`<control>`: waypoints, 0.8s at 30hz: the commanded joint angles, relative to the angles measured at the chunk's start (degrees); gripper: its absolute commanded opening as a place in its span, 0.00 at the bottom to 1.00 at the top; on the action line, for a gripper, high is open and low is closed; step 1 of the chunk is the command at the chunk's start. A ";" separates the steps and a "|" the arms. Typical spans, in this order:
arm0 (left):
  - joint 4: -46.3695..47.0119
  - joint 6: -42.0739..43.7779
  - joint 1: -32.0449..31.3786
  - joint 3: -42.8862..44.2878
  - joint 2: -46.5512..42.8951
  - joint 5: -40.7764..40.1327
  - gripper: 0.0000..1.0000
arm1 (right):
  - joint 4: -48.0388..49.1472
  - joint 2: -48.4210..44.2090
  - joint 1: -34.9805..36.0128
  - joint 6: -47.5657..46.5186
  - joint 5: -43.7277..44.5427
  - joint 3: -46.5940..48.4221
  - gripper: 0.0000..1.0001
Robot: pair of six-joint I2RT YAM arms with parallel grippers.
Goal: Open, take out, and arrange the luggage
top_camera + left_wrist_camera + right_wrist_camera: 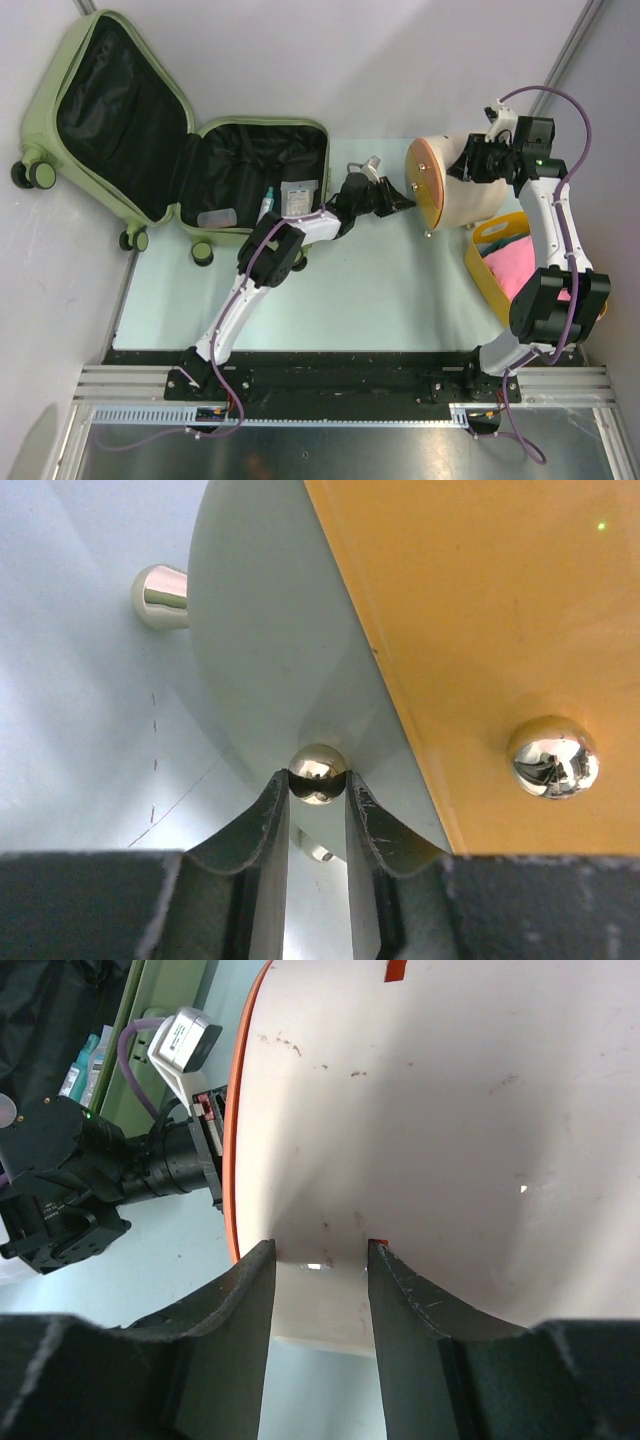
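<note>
The luggage [45,110], a pale green hard-shell suitcase, lies open at the back left and shows its black lining. A few small packets [297,195] lie in its lower half. A cream drum [465,190] with an orange end face [425,185] lies on its side at the centre right. My left gripper [405,207] is at that face. In the left wrist view my left gripper [318,780] is shut on a small chrome knob [318,765]. My right gripper [468,162] is at the drum's far side. In the right wrist view my right gripper [320,1250] is part open against the drum's cream side [320,1300].
A yellow basket [485,262] holding pink cloth [530,265] stands right of the drum, close to my right arm. Two more chrome knobs [553,757] stick out of the drum. White walls close in at the back and left.
</note>
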 commanded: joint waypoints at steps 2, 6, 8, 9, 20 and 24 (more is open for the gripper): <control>4.75 -2.27 1.01 -4.11 -4.53 0.91 0.03 | -6.02 1.83 -1.45 -0.77 2.64 -0.29 0.45; 4.57 0.10 2.33 -8.06 -7.44 -0.85 0.00 | -5.75 1.83 -2.42 -1.56 2.46 -0.03 0.45; 4.31 1.07 3.12 -10.87 -8.58 -1.20 0.00 | -5.84 1.83 -2.95 -2.18 2.64 0.06 0.45; 3.87 1.33 3.21 -11.92 -9.63 -1.29 0.00 | -5.75 1.92 -3.12 -2.27 2.64 0.06 0.45; 2.99 3.70 4.53 -23.71 -16.23 -2.53 0.00 | -5.40 1.92 -3.21 -2.88 2.55 0.06 0.47; 2.64 7.30 4.09 -22.84 -16.67 -1.38 0.00 | -8.38 2.01 -1.82 -5.07 -0.78 1.29 0.74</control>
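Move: The left fingers already pinch the lowest knob on the cabinet's front; the cabinet's middle lies about 13 cm to the right, 6 ahead and a little above. The open suitcase half is some 50 cm left and 8 ahead, the yellow basket roughly 38 cm right and 20 back. From the right hand, already at the cabinet's top, that knob is about 10 cm left, 7 back and 15 below. Left hand keeps pinching the knob, pulling about 5 cm left and 3 back; right fingers finally open wider. ##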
